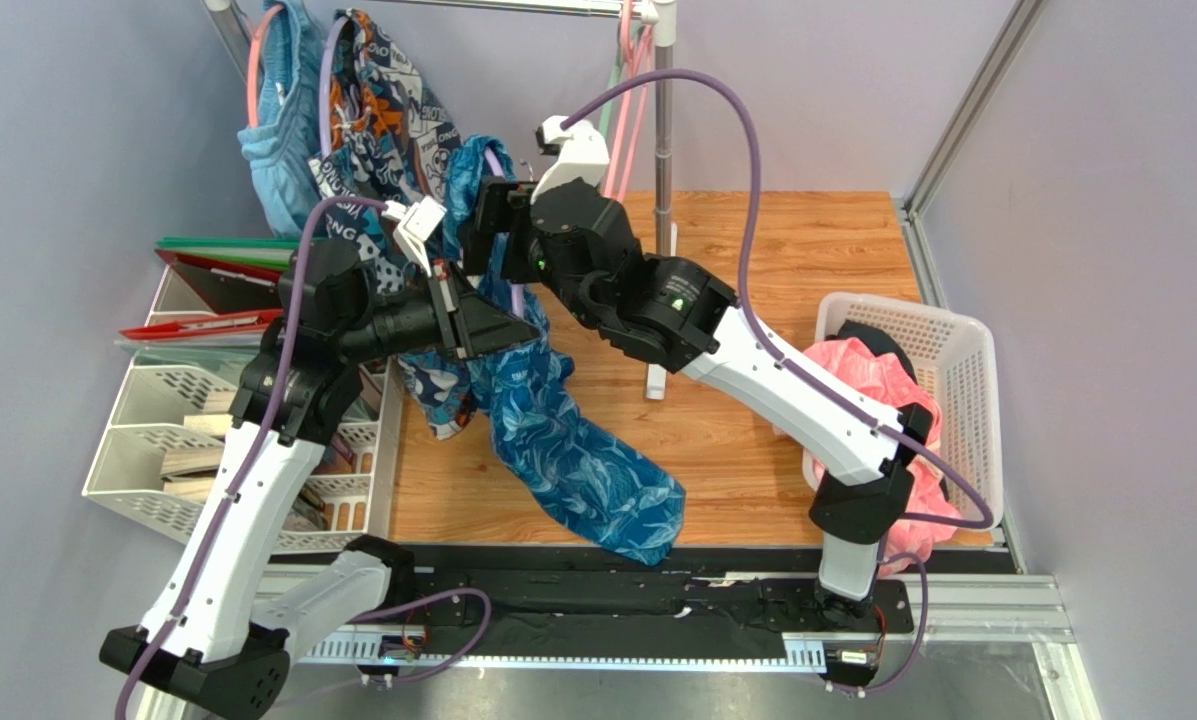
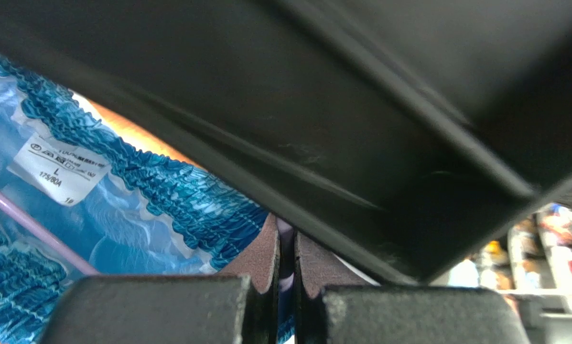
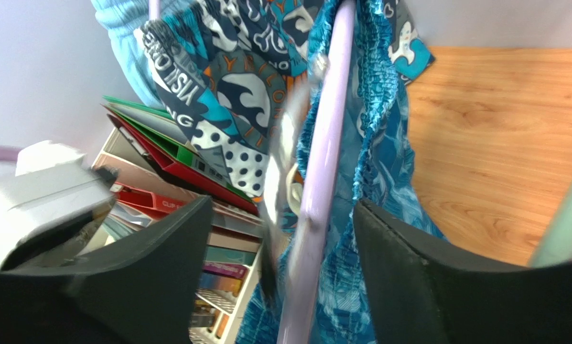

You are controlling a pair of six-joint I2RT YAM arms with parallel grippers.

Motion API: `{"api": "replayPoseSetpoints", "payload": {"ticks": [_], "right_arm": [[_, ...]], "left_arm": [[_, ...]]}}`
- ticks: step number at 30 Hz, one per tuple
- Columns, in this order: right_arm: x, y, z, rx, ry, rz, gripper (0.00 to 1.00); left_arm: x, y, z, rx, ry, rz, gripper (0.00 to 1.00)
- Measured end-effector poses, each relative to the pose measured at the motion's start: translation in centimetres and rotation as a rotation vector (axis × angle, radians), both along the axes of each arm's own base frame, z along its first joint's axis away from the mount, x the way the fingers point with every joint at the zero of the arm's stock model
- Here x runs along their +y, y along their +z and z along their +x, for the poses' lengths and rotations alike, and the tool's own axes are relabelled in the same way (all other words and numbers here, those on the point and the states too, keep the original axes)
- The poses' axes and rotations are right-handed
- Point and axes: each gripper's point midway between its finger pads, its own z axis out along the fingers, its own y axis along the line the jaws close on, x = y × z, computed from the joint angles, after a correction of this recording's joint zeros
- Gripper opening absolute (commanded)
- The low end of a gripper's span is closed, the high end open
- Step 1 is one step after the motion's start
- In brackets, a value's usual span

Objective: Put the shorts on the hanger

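The dark teal leaf-print shorts (image 1: 574, 435) hang from between my two grippers down onto the wooden table. Their gathered waistband and white size label (image 2: 55, 168) show in the left part of the left wrist view. The lavender hanger (image 3: 324, 165) runs along the waistband, and one of its thin bars (image 2: 30, 222) crosses the fabric. My left gripper (image 1: 499, 323) is shut, with a lavender piece of the hanger pinched between its pads (image 2: 267, 251). My right gripper (image 1: 477, 225) is open, with its jaws on either side of the hanger bar and waistband (image 3: 281, 211).
A navy cartoon-print garment (image 1: 394, 90) and light blue shorts (image 1: 274, 135) hang on the rail behind. A white file rack (image 1: 154, 435) with folders stands on the left. A white basket (image 1: 980, 360) of pink cloth stands on the right. A rack pole (image 1: 661, 120) rises behind the right arm.
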Motion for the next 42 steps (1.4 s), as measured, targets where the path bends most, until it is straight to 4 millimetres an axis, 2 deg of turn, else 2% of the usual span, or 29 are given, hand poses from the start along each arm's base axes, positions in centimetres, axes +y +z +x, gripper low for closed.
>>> {"api": "replayPoseSetpoints", "payload": {"ticks": [5, 7, 12, 17, 22, 28, 31, 36, 42], "right_arm": [[-2.6, 3.0, -0.3, -0.069, -0.016, 0.022, 1.0], [-3.9, 4.8, -0.8, -0.102, -0.02, 0.045, 1.0], [-7.7, 8.7, -1.5, -0.184, -0.04, 0.097, 1.0], [-10.7, 11.0, -2.2, -0.252, -0.055, 0.118, 1.0], [-12.0, 10.9, -2.7, -0.282, -0.042, 0.102, 1.0], [-11.9, 10.0, -2.4, -0.281, -0.034, 0.075, 1.0], [-11.8, 9.9, -2.3, -0.281, -0.033, 0.074, 1.0], [-11.7, 9.6, -2.1, -0.279, -0.028, 0.07, 1.0], [-11.4, 8.5, -1.8, -0.267, -0.024, 0.049, 1.0]], "left_arm": [[-0.4, 2.5, 1.6, 0.024, -0.024, -0.075, 0.0], [-0.2, 3.7, 2.9, 0.028, -0.019, -0.107, 0.0], [1.7, 5.4, 6.9, 0.068, 0.037, -0.192, 0.0], [2.8, 7.2, 11.0, 0.086, 0.033, -0.252, 0.0], [4.1, 10.4, 15.0, 0.046, -0.012, -0.287, 0.0], [6.7, 12.3, 17.9, 0.014, 0.025, -0.309, 0.0], [6.9, 12.3, 18.7, 0.019, 0.021, -0.31, 0.0], [7.5, 11.0, 20.4, 0.045, 0.014, -0.311, 0.0], [9.3, 9.3, 23.0, 0.099, 0.044, -0.325, 0.0]]}}
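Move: My left hand already pinches the near part of the purple hanger that carries the blue shorts. The free stretch of rail lies about 33 cm ahead of it, 8 cm left and 22 cm above. From the same hand the patterned shorts hang about 12 cm ahead and 13 cm left, slightly lower; the pink and green hangers are 25 cm ahead, 11 cm right, 10 cm up. The hanger's middle sits right between my right hand's opening fingers. I carry the hanger and shorts with my left hand about 23 cm forward towards the rail and some 9 cm left, rising about 12 cm and then sinking 3 cm while still going forward; the grip stays shut and the fingers tip up some 20 degrees. Meanwhile my right hand opens fully, comes free of the hanger and backs off about 11 cm right and up, its fingers tipping upward, then eases down slightly. ##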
